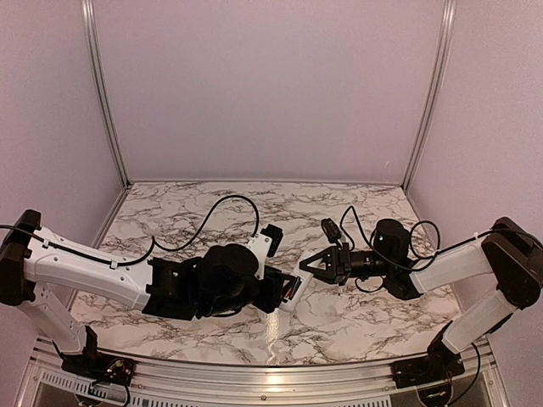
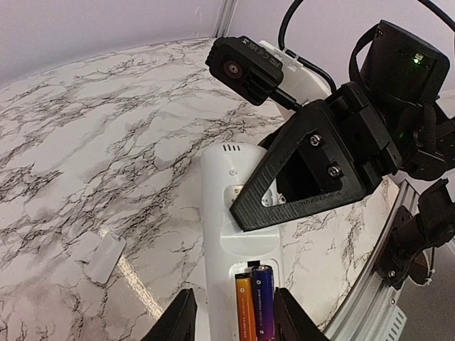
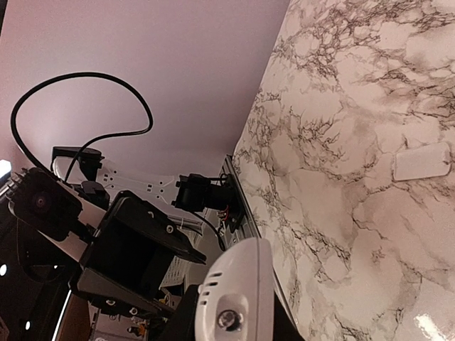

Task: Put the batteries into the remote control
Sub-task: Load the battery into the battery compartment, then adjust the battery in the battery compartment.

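The white remote control (image 2: 217,213) lies back side up, its battery bay uncovered. Two batteries sit side by side in the bay, one orange (image 2: 245,312) and one dark blue-purple (image 2: 264,302). My left gripper (image 2: 234,320) straddles the bay end of the remote, open, with a gap showing at the left finger (image 2: 178,316). My right gripper (image 3: 238,320) is shut on the remote's other, rounded end (image 3: 238,284). Its black fingers (image 2: 284,192) cross the remote in the left wrist view. From above, both grippers (image 1: 284,292) (image 1: 307,264) meet at mid-table.
A thin plain white strip (image 2: 105,257) lies flat on the marble table (image 2: 106,142), left of the remote; it also shows in the right wrist view (image 3: 421,162). The metal front rail (image 2: 377,270) runs close by on the right. Lilac walls (image 1: 271,85) enclose the back and sides.
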You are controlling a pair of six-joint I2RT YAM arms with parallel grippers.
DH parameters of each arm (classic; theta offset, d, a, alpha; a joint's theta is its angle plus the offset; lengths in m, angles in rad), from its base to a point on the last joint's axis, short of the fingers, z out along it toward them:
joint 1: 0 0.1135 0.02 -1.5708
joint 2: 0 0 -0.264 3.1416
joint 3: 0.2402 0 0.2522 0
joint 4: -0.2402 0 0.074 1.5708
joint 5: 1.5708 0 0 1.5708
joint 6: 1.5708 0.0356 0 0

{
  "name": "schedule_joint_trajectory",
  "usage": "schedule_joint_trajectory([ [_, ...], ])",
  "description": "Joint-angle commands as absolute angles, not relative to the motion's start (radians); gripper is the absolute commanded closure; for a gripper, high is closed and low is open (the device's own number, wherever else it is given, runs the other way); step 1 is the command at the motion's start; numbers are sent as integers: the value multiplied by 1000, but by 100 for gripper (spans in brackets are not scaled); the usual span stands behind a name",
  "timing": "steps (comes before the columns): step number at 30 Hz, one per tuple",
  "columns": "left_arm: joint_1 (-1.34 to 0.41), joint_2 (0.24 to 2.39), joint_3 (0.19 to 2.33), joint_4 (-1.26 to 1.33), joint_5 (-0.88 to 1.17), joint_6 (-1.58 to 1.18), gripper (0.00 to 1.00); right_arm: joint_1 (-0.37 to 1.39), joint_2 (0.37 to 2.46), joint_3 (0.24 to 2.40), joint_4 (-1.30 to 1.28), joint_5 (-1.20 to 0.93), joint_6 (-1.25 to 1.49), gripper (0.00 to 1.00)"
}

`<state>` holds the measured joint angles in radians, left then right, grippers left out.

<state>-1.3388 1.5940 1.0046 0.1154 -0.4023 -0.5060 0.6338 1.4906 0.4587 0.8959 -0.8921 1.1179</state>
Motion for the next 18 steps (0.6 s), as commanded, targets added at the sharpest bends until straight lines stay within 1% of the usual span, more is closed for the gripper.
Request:
schedule_joint_trajectory([
  [1, -1323, 1558, 972, 80, -374, -513, 61, 635, 1493, 460, 893, -913, 1093, 100],
  [3, -1312, 1541, 957, 95, -332, -520, 60, 636, 1492, 462, 884, -913, 1081, 100],
  [5, -1296, 1521, 935, 115, -288, -536, 56, 638, 1490, 460, 874, -912, 1064, 100],
  [9, -1273, 1475, 855, 230, -197, -606, 40, 639, 1485, 460, 861, -894, 1025, 100],
  [12, -1243, 1453, 804, 312, -113, -680, 31, 649, 1478, 470, 851, -881, 989, 100],
  [16, -1199, 1433, 748, 436, 39, -742, 25, 661, 1464, 494, 786, -880, 930, 100],
  [18, -1201, 1413, 753, 422, 43, -671, 26, 661, 1458, 500, 757, -879, 923, 100],
])
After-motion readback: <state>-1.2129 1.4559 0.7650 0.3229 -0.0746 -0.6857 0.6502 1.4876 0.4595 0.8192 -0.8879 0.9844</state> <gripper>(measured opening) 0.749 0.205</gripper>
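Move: The blue battery, lying beside the orange one in the remote's compartment, is just off the left fingertips: about 1 cm ahead, 3 cm to the right and 1 cm below. The orange battery sits about 2 cm ahead, 2 cm right and 1 cm down. The right gripper's tips, clamping the remote's other end, are about 7 cm ahead, 8 cm right and 2 cm higher. From the right hand the blue battery lies about 6 cm back, 5 cm left and 4 cm lower. Leftward and slightly down, the left hand backs about 3 cm away from the batteries and the compartment, its fingers spreading from less than half open to about three quarters. Meanwhile its wrist rolls some 15 degrees, left side down. The right hand keeps its grip on the remote and sinks about 1 cm with a slight tilt. ##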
